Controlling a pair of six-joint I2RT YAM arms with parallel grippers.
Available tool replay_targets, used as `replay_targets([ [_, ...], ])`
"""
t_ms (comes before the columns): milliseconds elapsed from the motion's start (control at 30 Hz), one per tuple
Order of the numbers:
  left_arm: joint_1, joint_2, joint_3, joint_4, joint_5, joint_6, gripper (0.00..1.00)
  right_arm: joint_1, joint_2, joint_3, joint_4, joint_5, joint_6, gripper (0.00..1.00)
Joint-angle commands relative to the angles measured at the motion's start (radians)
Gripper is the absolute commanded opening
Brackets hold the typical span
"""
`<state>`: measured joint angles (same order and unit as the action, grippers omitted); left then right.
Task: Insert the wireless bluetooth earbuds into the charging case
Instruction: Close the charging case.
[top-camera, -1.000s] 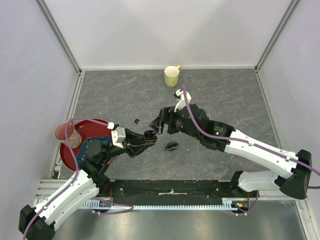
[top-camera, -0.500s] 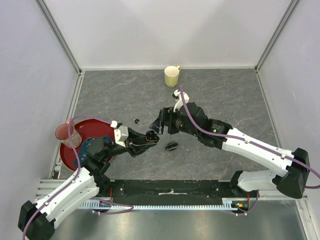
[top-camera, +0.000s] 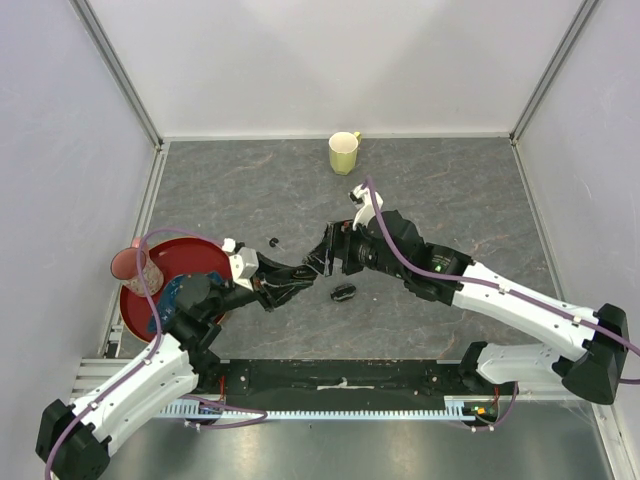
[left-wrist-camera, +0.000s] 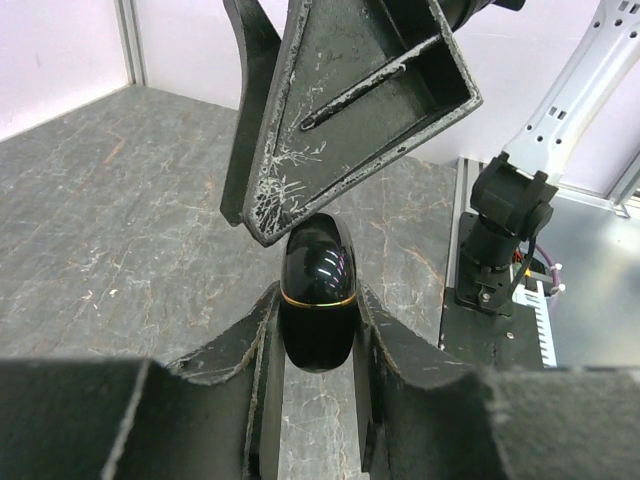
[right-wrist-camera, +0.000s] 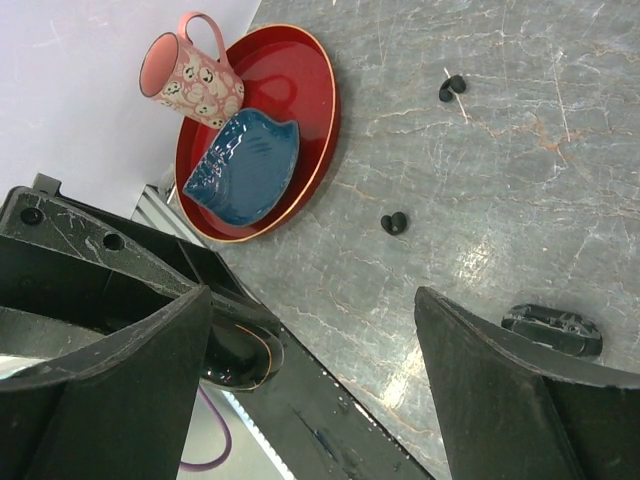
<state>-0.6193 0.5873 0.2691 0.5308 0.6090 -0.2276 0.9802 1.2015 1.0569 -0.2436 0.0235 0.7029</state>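
Observation:
My left gripper is shut on a glossy black charging case with a gold seam, held closed and raised off the table. My right gripper is open, and one of its fingers hangs just above the case's top. The right wrist view shows the held case beside the left finger, just inside the open gap. Two tiny black earbuds lie loose on the table. One earbud shows from above. A second black case lies on the table below the right gripper.
A red plate at the left edge holds a blue dish and a pink mug. A yellow-green cup stands at the back. White walls with metal posts close the table on three sides.
My right gripper has shifted slightly down and right, closer to the held case. The left arm has edged a little to the right, its grip on the case unchanged.

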Motion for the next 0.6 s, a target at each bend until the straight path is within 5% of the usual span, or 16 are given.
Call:
replay_targets([
  [0,0.0,0.003,0.042,0.063,-0.054,-0.033,0.02,0.006,-0.025,-0.015,-0.006,-0.02,-0.026,0.89],
  [133,0.001,0.019,0.051,0.055,-0.055,-0.052,0.02,0.006,-0.025,-0.023,-0.008,-0.016,-0.025,0.88],
  [567,0.001,0.285,0.307,-0.311,-0.124,-0.19,0.02,-0.008,-0.319,-0.175,-0.205,0.673,0.322,0.93],
])
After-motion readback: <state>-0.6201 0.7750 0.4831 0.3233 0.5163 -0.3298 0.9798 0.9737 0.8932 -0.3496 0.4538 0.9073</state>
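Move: Already shut, the charging case sits in the left fingertips; from the right hand point it lies about 5 cm left, 3 cm back and 2 cm lower, beside one open finger. On the table, some 22 cm below the left hand, a spare black case lies about 8 cm right and 3 cm ahead, and the near earbud about 7 cm left and 3 cm ahead. Swinging off to the right after a brief hold, the right hand leaves the lid and goes about 9 cm, slightly forward too, turning some 25 degrees clockwise with its fingers still wide open. The left hand keeps its pinch on the charging case and carries it about 3.5 cm forward, rolling so that its top leans forward. ##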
